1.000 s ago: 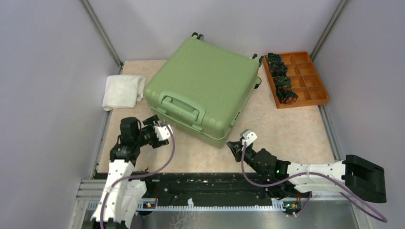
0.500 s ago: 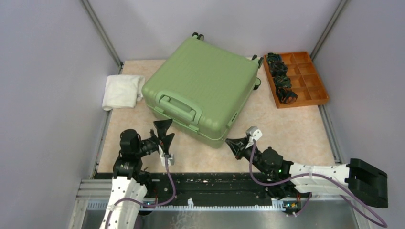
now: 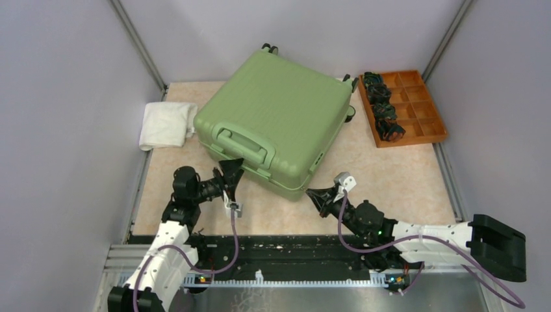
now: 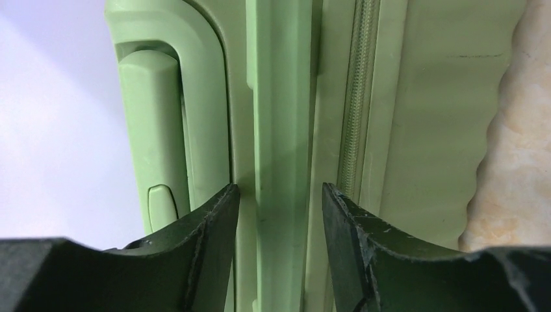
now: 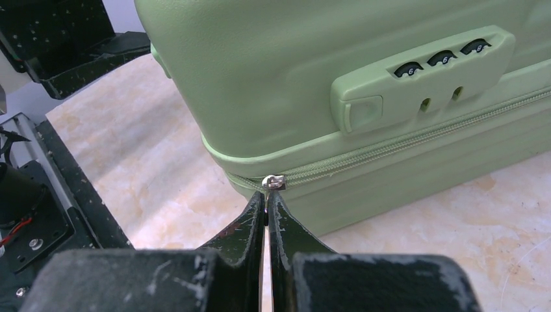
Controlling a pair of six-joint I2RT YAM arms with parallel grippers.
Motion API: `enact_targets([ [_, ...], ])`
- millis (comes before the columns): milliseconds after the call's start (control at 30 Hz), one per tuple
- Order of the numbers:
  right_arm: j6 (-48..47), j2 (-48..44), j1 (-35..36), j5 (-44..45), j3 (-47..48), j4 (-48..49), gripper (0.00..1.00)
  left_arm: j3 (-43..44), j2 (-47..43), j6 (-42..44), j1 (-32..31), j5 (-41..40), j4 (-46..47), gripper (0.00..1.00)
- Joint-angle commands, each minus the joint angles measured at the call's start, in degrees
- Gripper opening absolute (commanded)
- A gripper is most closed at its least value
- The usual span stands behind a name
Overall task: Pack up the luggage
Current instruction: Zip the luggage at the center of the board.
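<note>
The luggage [image 3: 276, 110], a light-green ribbed hard-shell suitcase, lies closed on the table with its handle [image 3: 245, 145] facing the arms. My left gripper [image 3: 232, 168] is at that front side, just below the handle. In the left wrist view its fingers [image 4: 214, 224] stand open either side of a raised green ridge [image 4: 281, 130], with thin gaps showing. My right gripper [image 3: 314, 195] is at the near corner. It is shut on the metal zipper pull [image 5: 273, 182] where the zipper [image 5: 390, 146] bends round the shell.
A folded white towel [image 3: 167, 124] lies left of the suitcase by the wall. An orange compartment tray [image 3: 425, 120] stands at the back right, dark items [image 3: 382, 110] filling its left column. A combination lock [image 5: 422, 71] sits above the zipper. Grey walls close both sides.
My left gripper pulled back with jaws wide, then came forward to the suitcase front, and its jaws narrowed around the ridge. The suitcase shifted slightly left. My right gripper stayed shut at the corner.
</note>
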Motion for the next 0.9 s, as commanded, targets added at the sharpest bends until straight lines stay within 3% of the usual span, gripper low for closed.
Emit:
enact_targets([
  [0,1.00,0.87,-0.20,-1.07,0.78,2.77,0.00,2.20,2.00,2.37,-0.34,0.45,8.61,0.56],
  [133,1.15,1.17,-0.18,-1.25,0.22,2.92,0.00,0.21,3.59,3.27,-0.75,-0.18,15.81,0.51],
  [267,1.35,1.74,-0.20,-1.47,-0.91,3.62,0.00,-0.50,5.75,2.53,-1.73,-2.06,25.25,0.37],
  [400,0.85,2.21,-0.18,-2.50,-1.43,4.57,0.00,2.66,6.57,1.34,-2.85,-2.80,23.29,0.25],
  [533,-1.36,3.07,-0.21,-5.39,-0.62,4.86,0.00,3.27,6.40,1.62,-4.07,-0.93,23.10,0.01],
  [700,-2.59,4.15,-0.01,-8.32,0.76,3.06,0.00,5.18,7.31,0.99,-6.75,-2.85,23.43,0.00],
  [867,-6.11,4.61,3.21,-3.32,0.71,5.38,0.00,8.24,8.11,-0.44,-8.94,-5.47,23.46,0.00],
])
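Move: The pull-handle bar already runs between my open left fingers, its middle about 1 cm ahead and 2 cm to their right, level with them. From that hand the carry handle sits some 4 cm ahead and 5 cm up, and the zip slider 18 cm right, 6 cm back and 3 cm down. My right fingers hold the slider's pull, the slider 1 cm ahead, left and up; the combination lock is 9 cm ahead, 3 cm right and 3 cm higher. I close my left fingers from just over half open until they pinch the pull-handle bar from above and below, easing forward; then I keep that grip and carry on mostly to the right, about 2 cm each way in all, rising slightly. My right hand keeps its shut hold on the zip pull at the near corner and sinks about 1 cm. ##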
